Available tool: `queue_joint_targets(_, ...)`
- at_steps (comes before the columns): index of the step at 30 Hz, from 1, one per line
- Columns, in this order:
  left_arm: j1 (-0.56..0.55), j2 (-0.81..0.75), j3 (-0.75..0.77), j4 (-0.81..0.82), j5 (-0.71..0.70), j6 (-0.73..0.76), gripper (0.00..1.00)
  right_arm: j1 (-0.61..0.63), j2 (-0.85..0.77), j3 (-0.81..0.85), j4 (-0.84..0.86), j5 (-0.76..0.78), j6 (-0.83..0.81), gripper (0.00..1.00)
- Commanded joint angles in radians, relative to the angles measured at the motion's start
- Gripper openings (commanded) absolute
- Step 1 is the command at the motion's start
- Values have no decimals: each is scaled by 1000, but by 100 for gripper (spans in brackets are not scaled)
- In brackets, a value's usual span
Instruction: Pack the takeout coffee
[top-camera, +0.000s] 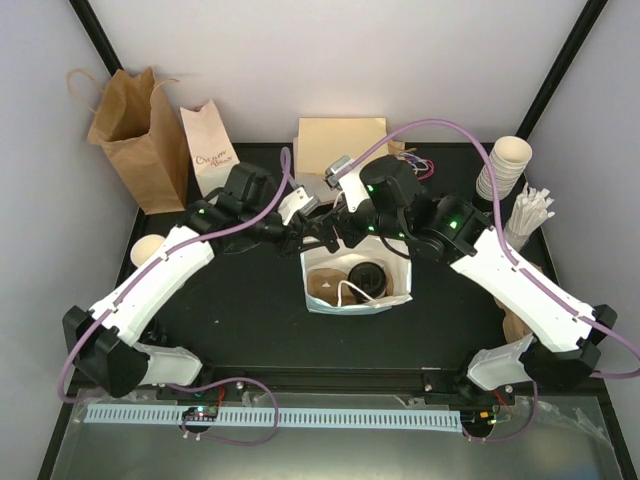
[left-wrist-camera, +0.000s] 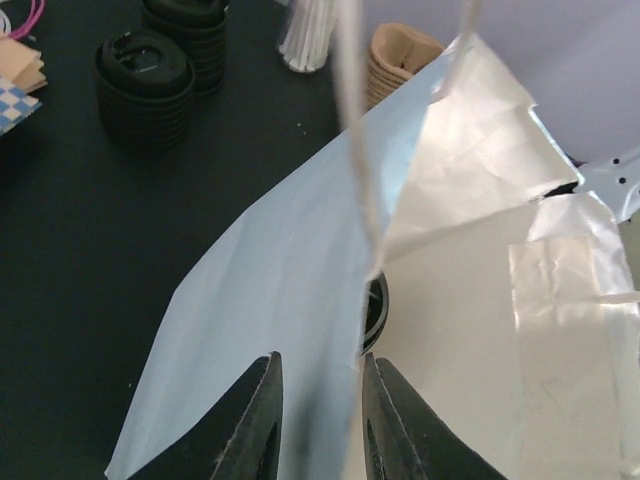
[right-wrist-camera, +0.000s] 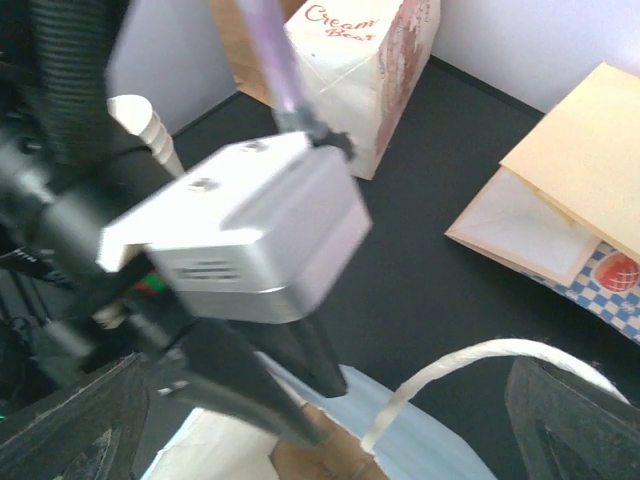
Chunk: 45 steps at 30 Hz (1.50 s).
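The takeout coffee (top-camera: 368, 278) stands inside an open white paper bag (top-camera: 340, 300) at the table's middle. Only its black lid shows, and in the left wrist view just a sliver of that lid (left-wrist-camera: 375, 305). My left gripper (left-wrist-camera: 320, 362) straddles the bag's back wall at its rim, one finger outside and one inside, with a narrow gap still between the jaws. In the top view it sits at the bag's back edge (top-camera: 322, 232). My right gripper (right-wrist-camera: 320, 420) hovers wide open just above the same edge, over the bag's white handle (right-wrist-camera: 470, 370), holding nothing.
A brown paper bag (top-camera: 135, 135) and a small white printed bag (top-camera: 210, 148) stand at the back left. Tan envelopes (top-camera: 340, 145) lie at the back. Bare cup stacks (top-camera: 503, 165), straws (top-camera: 530, 215) and black lid stacks (left-wrist-camera: 145, 85) fill the right side.
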Motion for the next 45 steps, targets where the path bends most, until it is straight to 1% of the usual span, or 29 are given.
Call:
queue_joint_targets(1,-5,29,61,-30,-10,21,24,-7,-59,-35,37,-83,61,100)
queue_joint_targets(9,-4,27,62,-23,-38,17,23,-6,-248,-225,71,-137,91,100)
queue_joint_targets(13,-3,28,74,-23,-38,8,22,-7,-324,-297,63,-112,104,100)
queue_joint_targets(18,-4,14,76,-20,-40,-1,24,-6,-397,-364,30,-9,132,100)
queue_joint_targets(23,-4,-1,71,-15,-46,-12,27,-6,-457,-380,-27,198,220,100)
queue_joint_targets(25,-4,-7,71,-13,-47,-18,31,-7,-474,-376,-45,257,247,100)
queue_joint_targets(27,-4,-12,72,-6,-45,-24,37,-8,-482,-372,-50,279,251,100)
queue_joint_targets(29,-4,-28,75,2,-43,-33,47,-11,-470,-363,-63,279,247,100)
queue_joint_targets(33,-3,-71,94,2,-44,-47,63,-29,-420,-345,-117,292,264,100)
queue_joint_targets(36,-4,-103,108,-6,-48,-59,72,-53,-414,-354,-119,280,278,100)
queue_joint_targets(38,-3,-137,108,-6,-68,-69,83,-91,-418,-364,-117,258,283,100)
queue_joint_targets(39,-4,-152,109,-6,-80,-76,92,-112,-416,-367,-121,244,286,100)
queue_joint_targets(40,-4,-172,107,-3,-108,-92,98,-137,-412,-368,-128,224,287,100)
queue_joint_targets(45,1,-258,89,-1,-276,-183,99,-238,-387,-370,-153,117,298,100)
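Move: My left fingers are nearly shut around the takeout bag's far rim, towards its left end; the bag's middle is about 7 cm back, 6 cm right and 13 cm below. From that hand, the black cup lid inside lies roughly 8 cm back, 8 cm right and 14 cm down. The far handle's middle is some 5 cm right, 2 cm ahead and 5 cm up. From my open right hand, the bag's middle is about 8 cm back, 7 cm left and 20 cm below. I keep my left fingers nearly closed on the far rim while my open right hand draws back about 6 cm from the far handle, then swings right and a little forward over the bag's right end, about 15 cm in all, sinking slightly and turning clockwise. Then my left fingers spread wide, let go of the rim and rise roughly 8 cm, drifting left. ##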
